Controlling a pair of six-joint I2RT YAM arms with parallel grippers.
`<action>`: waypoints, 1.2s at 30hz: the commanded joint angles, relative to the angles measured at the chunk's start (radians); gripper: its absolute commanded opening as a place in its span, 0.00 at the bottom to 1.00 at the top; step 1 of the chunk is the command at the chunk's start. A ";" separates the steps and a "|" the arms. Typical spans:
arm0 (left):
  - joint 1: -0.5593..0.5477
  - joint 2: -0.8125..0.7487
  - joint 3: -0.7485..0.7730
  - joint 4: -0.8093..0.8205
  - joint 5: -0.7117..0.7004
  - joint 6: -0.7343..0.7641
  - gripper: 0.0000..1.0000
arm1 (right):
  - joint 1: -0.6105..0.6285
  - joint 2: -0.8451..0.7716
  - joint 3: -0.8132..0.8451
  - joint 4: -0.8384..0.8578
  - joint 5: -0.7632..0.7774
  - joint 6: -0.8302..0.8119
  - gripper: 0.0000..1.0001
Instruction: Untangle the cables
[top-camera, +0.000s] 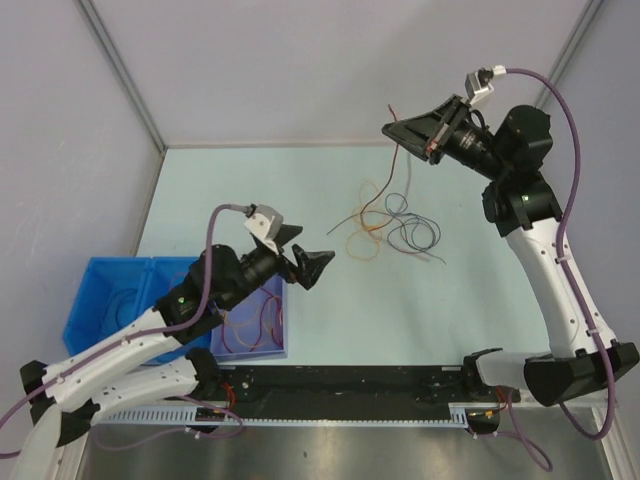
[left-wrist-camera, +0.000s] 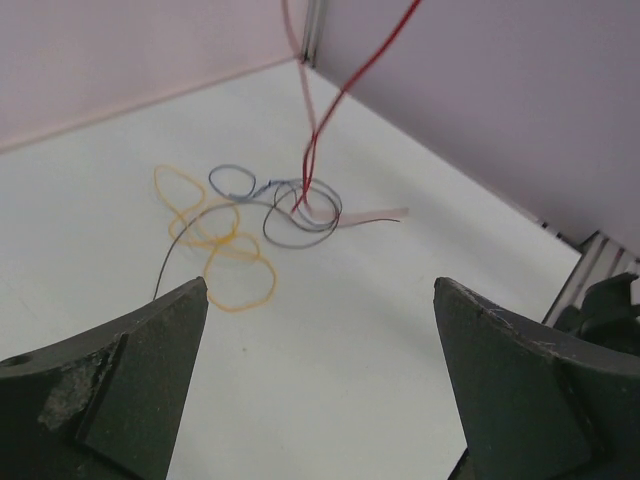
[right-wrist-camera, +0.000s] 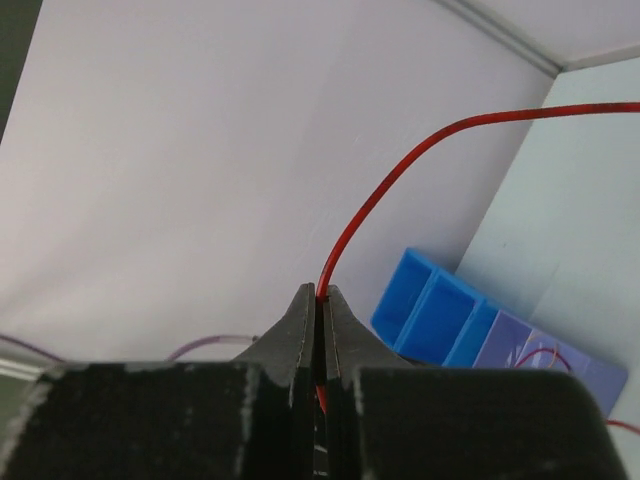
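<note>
The cables (top-camera: 392, 225) lie in a loose tangle of orange, blue, dark and red loops on the pale table at centre right. One red cable (top-camera: 398, 165) rises in a loose curve out of the tangle to my right gripper (top-camera: 389, 129), which is raised high near the back wall. In the right wrist view that gripper (right-wrist-camera: 321, 296) is shut on the red cable (right-wrist-camera: 400, 170). My left gripper (top-camera: 303, 252) stands open and empty left of the tangle. The left wrist view shows its fingers (left-wrist-camera: 130, 390) spread wide, with the tangle (left-wrist-camera: 290, 210) and an orange loop (left-wrist-camera: 238, 275) ahead.
A blue divided bin (top-camera: 110, 300) sits at the near left. Its lilac compartment (top-camera: 255, 320) holds several red and orange cables. Grey walls close the table at the back and both sides. A black rail (top-camera: 350, 380) runs along the near edge.
</note>
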 joint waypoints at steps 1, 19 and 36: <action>-0.008 -0.069 0.043 0.038 0.042 -0.012 1.00 | 0.088 0.039 0.167 -0.065 -0.031 -0.059 0.00; -0.008 -0.274 0.038 -0.125 0.012 -0.032 1.00 | 0.415 0.283 0.446 -0.047 0.001 -0.123 0.00; -0.008 -0.248 0.313 -0.213 -0.085 0.268 1.00 | 0.437 0.255 0.490 -0.352 -0.109 -0.435 0.00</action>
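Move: The purple tray lies about 28 cm left of the right gripper, roughly level with it fore and aft and some 47 cm below; the blue bin is about 15 cm farther left beside it. Far below the right gripper too, the orange cable lies some 27 cm ahead, and the dark cable coil about as far ahead but 13 cm to the right. From the left gripper, the tray is about 16 cm left, 10 cm ahead and 30 cm below. Keep the red cable pinched high in the right gripper and carry it left about 15 cm and back some 8 cm, towards the tray side, rising slightly before easing down again, turning counter-clockwise. Bring the still-open, empty left gripper up and left, and somewhat back, tipping its fingers upward to clear the way. ##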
